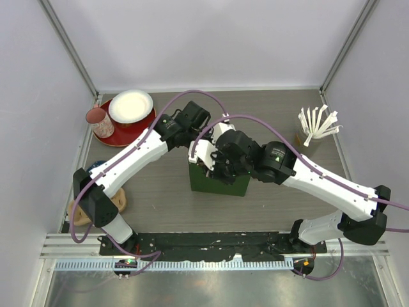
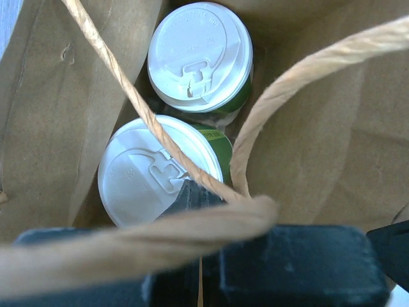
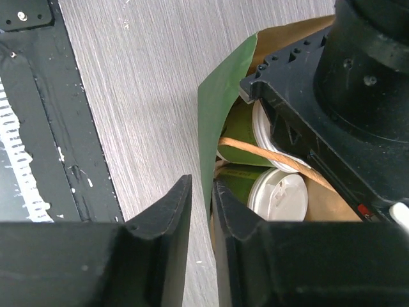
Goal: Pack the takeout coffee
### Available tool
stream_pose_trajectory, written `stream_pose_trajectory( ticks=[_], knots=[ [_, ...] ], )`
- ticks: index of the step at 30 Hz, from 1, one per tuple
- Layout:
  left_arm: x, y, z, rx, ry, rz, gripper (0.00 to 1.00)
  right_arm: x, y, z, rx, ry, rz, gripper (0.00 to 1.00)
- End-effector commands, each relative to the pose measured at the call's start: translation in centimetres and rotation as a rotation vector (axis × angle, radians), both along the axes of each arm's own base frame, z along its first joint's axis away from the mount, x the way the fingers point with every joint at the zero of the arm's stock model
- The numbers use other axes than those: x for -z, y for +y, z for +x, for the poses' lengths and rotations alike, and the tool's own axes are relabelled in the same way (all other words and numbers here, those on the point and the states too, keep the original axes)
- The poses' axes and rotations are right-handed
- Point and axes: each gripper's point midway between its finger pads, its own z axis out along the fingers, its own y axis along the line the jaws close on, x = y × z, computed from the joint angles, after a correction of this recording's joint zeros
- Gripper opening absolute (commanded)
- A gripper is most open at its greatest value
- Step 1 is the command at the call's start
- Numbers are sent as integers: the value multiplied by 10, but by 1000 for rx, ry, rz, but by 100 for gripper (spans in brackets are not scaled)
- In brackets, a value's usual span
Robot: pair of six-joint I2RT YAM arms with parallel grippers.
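The takeout coffee is two green cups with white lids point(image 2: 199, 54) point(image 2: 144, 176) standing side by side inside a green paper bag point(image 1: 218, 184) with a brown lining. Both lids point(image 3: 279, 195) also show in the right wrist view. My left gripper point(image 2: 192, 192) is shut inside the bag's mouth, above the cups. A twisted paper handle point(image 2: 255, 134) crosses in front. My right gripper point(image 3: 201, 185) straddles the bag's green wall point(image 3: 220, 109) with its jaws narrowly apart, and table still shows between one finger and the wall.
At the back left, a red tray point(image 1: 148, 121) carries a white plate point(image 1: 131, 105) and a small pink mug point(image 1: 99, 121). A holder of white sticks point(image 1: 314, 126) stands at the back right. A wooden object point(image 1: 119, 202) lies by the left arm's base.
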Motion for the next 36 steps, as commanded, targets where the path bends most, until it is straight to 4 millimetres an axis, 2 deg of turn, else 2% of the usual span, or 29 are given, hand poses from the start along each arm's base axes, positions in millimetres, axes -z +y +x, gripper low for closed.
stream_pose_trajectory(
  ticks=[1,5,8,13,19,23,29,33,36],
  knots=[
    [-18,1,-2,12,-37,-49,0,-8,4,-5,-43,-14,31,20],
    [-17,1,7,-18,-58,-38,0,-7,2,-19,-88,22,41,8],
    [-7,5,13,-44,-74,-2,0,-7,2,-23,-104,31,41,3],
    [2,11,23,-57,-131,37,0,-7,8,-39,-168,86,64,1],
    [15,15,6,21,-166,82,0,-10,11,-36,-157,79,71,1],
    [31,18,-4,63,-163,127,0,-12,12,-35,-151,77,78,1],
    [44,26,-5,82,-186,157,0,-14,10,-36,-136,86,83,1],
    [52,23,-12,103,-155,135,0,-14,8,-36,-130,84,80,1],
    [57,23,-10,91,-144,147,0,-16,8,-36,-131,82,81,1]
  ],
)
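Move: The left cup, one of two lidded cups in the takeout bag, has its middle about 6 cm below the left fingertips, some 2 cm forward and 2 cm right. The right cup stands roughly 9 cm to the right of it and a couple of centimetres nearer the base. The bag's near rim already lies between the part-open right fingers, about 1 cm below them; the left cup is some 7 cm ahead of this hand, 7 cm left and 9 cm down. The bag's near rim is pinched as the right fingers close, then drawn back towards the base about 3 cm and held. The left cup's lid is pressed down by the shut left fingers, which sink some 6 cm into the bag under the twisted handle, drifting left and finally slightly back while tipping about 10 degrees steeper. ##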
